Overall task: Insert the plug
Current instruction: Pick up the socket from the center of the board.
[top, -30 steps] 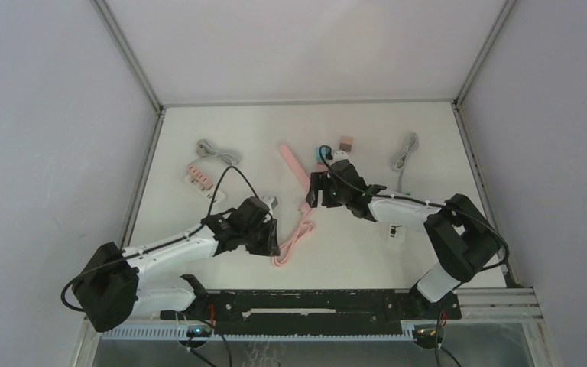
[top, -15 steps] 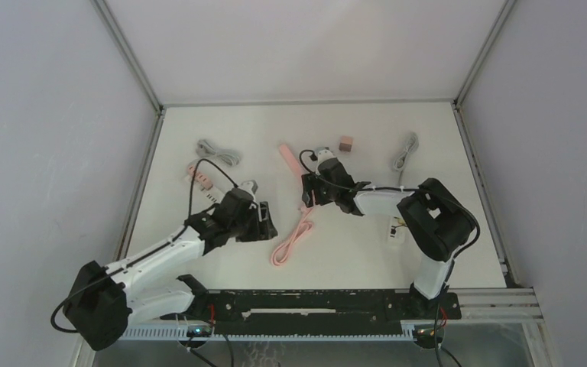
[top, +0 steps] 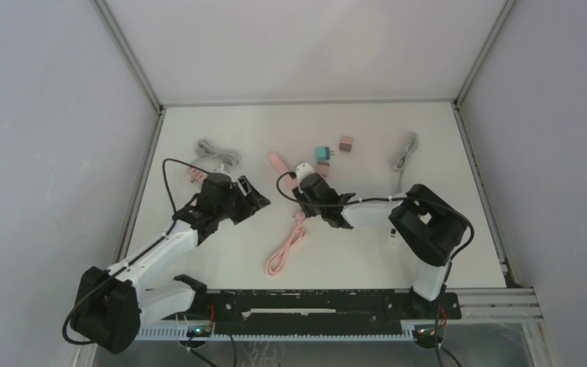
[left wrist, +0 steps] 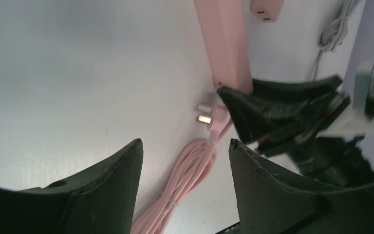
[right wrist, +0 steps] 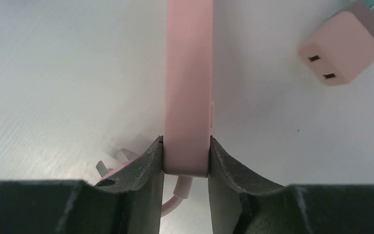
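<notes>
A pink power strip [top: 279, 166] lies slanted at mid-table. My right gripper [top: 304, 197] is shut on its near end, and in the right wrist view the strip [right wrist: 187, 92] sits tight between both jaws [right wrist: 186, 156]. The pink plug [left wrist: 209, 114] with bare metal prongs lies on the table just beside that end, and its prongs [right wrist: 114, 163] show left of the right fingers. Its bundled pink cable [top: 284, 251] trails toward the arms. My left gripper [top: 258, 197] stands open and empty to the left, apart from the plug, with the cable [left wrist: 185, 175] seen between its fingers [left wrist: 185, 146].
A teal cube [top: 322, 152], a pink adapter [right wrist: 343, 46] and a brownish cube [top: 345, 143] lie beyond the strip. Grey cable coils lie at back left [top: 218, 151] and back right [top: 405, 153]. A pink multi-socket [top: 193, 171] is beside the left arm. A small white part [top: 392, 233] lies by the right arm.
My left gripper opened, let the pink cable go and drew back to the left. My right gripper slid left and closed on the strip's end; strip and cable shifted left.
</notes>
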{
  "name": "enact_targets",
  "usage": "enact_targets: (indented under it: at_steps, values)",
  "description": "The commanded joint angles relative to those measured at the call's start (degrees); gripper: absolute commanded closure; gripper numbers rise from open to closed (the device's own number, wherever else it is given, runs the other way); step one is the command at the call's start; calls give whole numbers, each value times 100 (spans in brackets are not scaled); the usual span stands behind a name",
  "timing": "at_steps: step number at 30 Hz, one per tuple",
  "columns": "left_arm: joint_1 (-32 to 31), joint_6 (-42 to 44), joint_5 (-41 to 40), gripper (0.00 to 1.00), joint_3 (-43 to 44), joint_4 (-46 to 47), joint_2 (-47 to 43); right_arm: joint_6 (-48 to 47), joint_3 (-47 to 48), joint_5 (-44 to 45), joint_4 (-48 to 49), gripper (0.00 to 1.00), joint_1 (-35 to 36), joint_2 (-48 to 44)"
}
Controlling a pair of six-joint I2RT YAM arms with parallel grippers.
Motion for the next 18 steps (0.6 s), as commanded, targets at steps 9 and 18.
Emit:
enact_targets:
  at_steps: [9,18]
  values:
    - [270,-1191,772,30,306,1401,1190,-603,-731,1649,212,69,1170,-492]
    - [260,-1249,677,30,724,1626,2165,-961,-849,2223,489,69,1728,-324]
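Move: The open left gripper has the pink socket strip's middle about 13 cm ahead, 6 cm to its right and 9 cm below; its plug lies 9 cm to that gripper's right, 1 cm ahead and some 9 cm below. The right gripper already grips the near end, with the strip's middle about 8 cm ahead and 3 cm left, level. From the right gripper, the pink adapter sits about 13 cm ahead and 5 cm right, the teal adapter roughly 19 and 5. Keep the right grip on the near end of the pink socket strip and draw it straight back about 6 cm at table height, rolling the wrist left side down by some 20 degrees. Meanwhile bring the open left gripper forward, down and a little right towards the strip, about 6 cm in all, the descent coming mostly in the middle, tipping it slightly further down without closing. ##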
